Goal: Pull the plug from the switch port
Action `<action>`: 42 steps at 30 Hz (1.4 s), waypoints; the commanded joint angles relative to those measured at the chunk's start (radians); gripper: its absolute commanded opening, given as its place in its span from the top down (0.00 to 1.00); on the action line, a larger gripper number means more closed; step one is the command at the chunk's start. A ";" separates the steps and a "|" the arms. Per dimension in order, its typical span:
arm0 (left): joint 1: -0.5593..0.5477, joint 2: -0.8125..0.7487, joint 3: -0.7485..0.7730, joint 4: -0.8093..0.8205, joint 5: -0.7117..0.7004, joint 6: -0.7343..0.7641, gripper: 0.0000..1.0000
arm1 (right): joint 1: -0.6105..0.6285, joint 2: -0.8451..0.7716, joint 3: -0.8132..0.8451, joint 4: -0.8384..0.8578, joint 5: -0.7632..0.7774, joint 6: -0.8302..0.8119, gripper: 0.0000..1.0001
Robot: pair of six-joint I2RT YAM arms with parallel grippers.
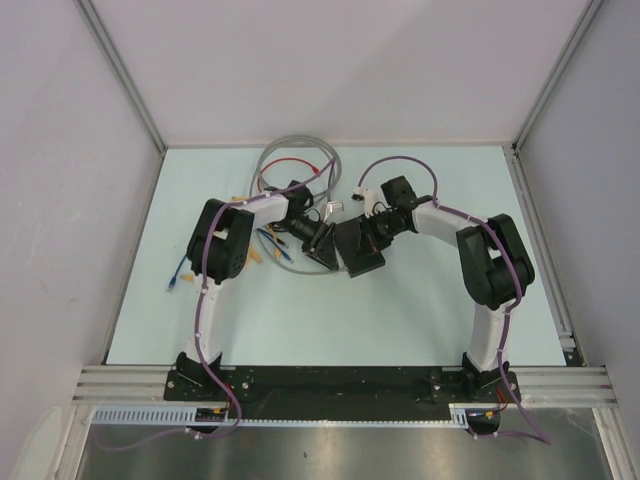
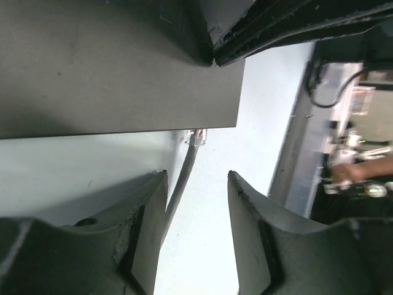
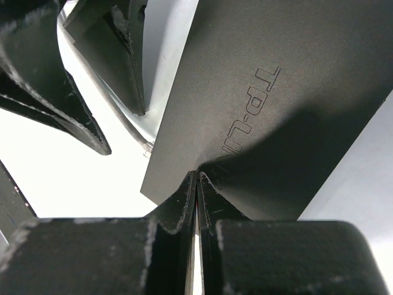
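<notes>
The switch [image 1: 362, 252] is a flat matte-black box in the middle of the table; its top [image 2: 116, 61] fills the upper left of the left wrist view. A clear plug [image 2: 196, 136] sits at the switch's near edge, and I cannot tell whether it is seated in a port. Its grey cable [image 2: 181, 181] runs back between my left gripper's fingers, close to the left one. My left gripper [image 2: 198, 177] is open around that cable without pinching it. My right gripper [image 3: 198, 177] is shut, its tips pressed down on the switch top [image 3: 276, 92].
A coil of grey cable [image 1: 297, 150] and a red cable [image 1: 290, 163] lie behind the arms. Loose cables with yellow plugs [image 1: 255, 256] and a blue plug [image 1: 178, 278] lie to the left. Enclosure walls stand on three sides, and a rail [image 1: 560, 330] runs along the near edge.
</notes>
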 commanded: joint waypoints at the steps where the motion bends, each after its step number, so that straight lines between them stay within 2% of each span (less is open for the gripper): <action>1: 0.017 0.053 -0.008 0.033 0.102 -0.024 0.49 | 0.015 0.096 -0.068 -0.101 0.187 -0.034 0.95; 4: 0.012 0.087 0.027 0.037 0.116 -0.033 0.49 | 0.015 0.099 -0.069 -0.104 0.187 -0.033 0.95; 10: -0.022 0.130 0.059 0.060 0.118 -0.066 0.56 | 0.020 0.101 -0.068 -0.106 0.189 -0.036 0.95; 17: -0.049 0.134 0.044 0.137 0.084 -0.142 0.65 | 0.018 0.102 -0.071 -0.111 0.195 -0.039 0.95; 22: -0.057 0.142 0.030 0.177 0.056 -0.210 0.67 | 0.018 0.104 -0.071 -0.110 0.198 -0.036 0.95; 25: -0.068 0.139 0.015 0.184 0.056 -0.210 0.78 | 0.020 0.105 -0.069 -0.111 0.196 -0.034 0.95; 26: -0.071 0.142 0.012 0.186 0.056 -0.207 0.85 | 0.018 0.105 -0.069 -0.109 0.196 -0.034 0.95; 27: -0.072 0.145 0.010 0.181 0.058 -0.196 0.87 | 0.018 0.105 -0.069 -0.107 0.196 -0.033 0.95; 33: -0.071 0.160 0.007 0.114 0.013 -0.107 0.99 | 0.017 0.108 -0.069 -0.106 0.196 -0.033 0.94; 40: -0.054 0.169 0.123 0.040 -0.005 -0.058 1.00 | 0.014 0.110 -0.069 -0.104 0.195 -0.031 0.94; 42: -0.054 0.168 0.133 0.002 -0.045 0.018 1.00 | 0.014 0.111 -0.069 -0.104 0.195 -0.031 0.94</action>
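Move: The grey cable's plug sits in the switch's left side near its near corner, about 3 cm to the left gripper's right, level in forward reach and 1 cm lower. The switch's middle is roughly 5 cm ahead and 6 cm right of that gripper; a loose blue plug lies some 11 cm left and 1 cm ahead, on the table. From the right gripper, the grey cable's plug is about 4 cm left, 3 cm back and 2 cm lower. Bring the left gripper about 3 cm to the right and 1 cm down onto the plug at the switch's side, rolling the wrist some 10 degrees early on. Close its half-open fingers as it goes in, pinching the plug or the cable right behind it at the switch's edge, then hold there. Keep the right gripper's shut fingertips resting on the switch's top. ##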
